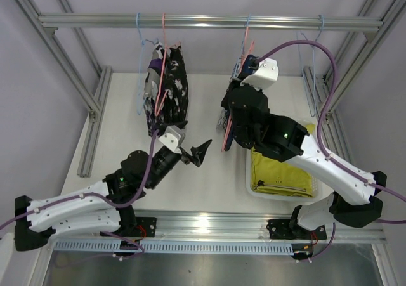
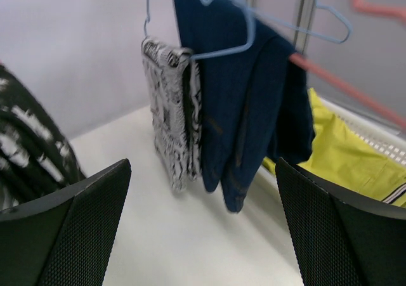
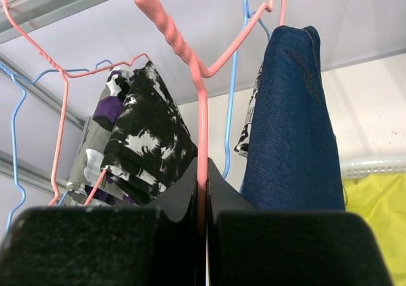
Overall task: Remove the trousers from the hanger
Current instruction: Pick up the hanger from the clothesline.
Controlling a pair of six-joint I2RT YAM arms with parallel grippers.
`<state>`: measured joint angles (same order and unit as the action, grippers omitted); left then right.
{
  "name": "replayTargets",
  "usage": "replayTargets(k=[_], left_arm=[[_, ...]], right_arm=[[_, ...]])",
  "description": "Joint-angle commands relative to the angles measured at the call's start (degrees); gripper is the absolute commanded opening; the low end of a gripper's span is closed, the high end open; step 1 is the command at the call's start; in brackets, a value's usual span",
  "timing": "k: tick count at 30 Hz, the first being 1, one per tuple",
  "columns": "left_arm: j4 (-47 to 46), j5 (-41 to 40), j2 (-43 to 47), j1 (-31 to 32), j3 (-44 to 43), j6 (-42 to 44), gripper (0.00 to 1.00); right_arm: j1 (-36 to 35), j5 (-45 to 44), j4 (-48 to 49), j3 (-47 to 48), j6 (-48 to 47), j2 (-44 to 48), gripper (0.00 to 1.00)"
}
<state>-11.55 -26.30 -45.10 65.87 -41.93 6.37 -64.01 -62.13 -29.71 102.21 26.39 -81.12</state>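
Observation:
Patterned black, white and purple trousers hang on a pink hanger at the rail's left. Further right, navy trousers hang on a pink hanger beside a folded black-and-white patterned pair. My right gripper is shut on the wire of the pink hanger that carries the navy pair. Yellow-green trousers lie in the white basket. My left gripper hovers open above the table between the two hanging groups, its fingers holding nothing.
An aluminium frame rail carries the hangers, with uprights at both sides. An empty blue hanger hangs at the far right. The right arm reaches over the basket.

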Motion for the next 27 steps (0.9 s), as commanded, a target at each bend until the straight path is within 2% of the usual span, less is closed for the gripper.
replayTargets(k=[1, 4, 14, 27], left_arm=[[-13.7, -4.4, -3.1, 3.0, 0.3, 4.4, 0.99], [-18.1, -5.2, -6.1, 3.7, -0.5, 3.7, 0.99], [-24.7, -3.7, -11.4, 4.2, -1.0, 0.9, 0.99], [-28.0, -3.8, -15.3, 4.5, -2.0, -0.2, 0.99]], right_arm=[[-0.5, -2.8, 2.9, 3.5, 3.5, 0.1, 0.0], [-0.5, -2.4, 2.2, 3.0, 4.4, 0.7, 0.0], [-0.6, 1.4, -1.4, 3.0, 9.1, 2.5, 0.0], [-3.8, 3.7, -0.2, 3.0, 12.1, 3.6, 0.0]])
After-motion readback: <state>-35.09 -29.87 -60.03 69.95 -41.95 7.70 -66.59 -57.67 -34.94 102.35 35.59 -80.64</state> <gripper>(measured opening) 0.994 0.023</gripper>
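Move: The navy trousers hang on the pink hanger, roughly 10 cm ahead of the open left hand, 14 cm to its right and about level with it. The patterned trousers hang some 5 cm beyond them and 3 cm farther left; the floral trousers are about 14 cm ahead of the left hand and 5 cm to its left. From the right hand, already gripping that hanger, the navy trousers lie roughly 7 cm ahead, 4 cm right and 8 cm below. Open left hand travels about 6 cm right towards the navy trousers; right keeps pinching the hanger, easing left and back. ##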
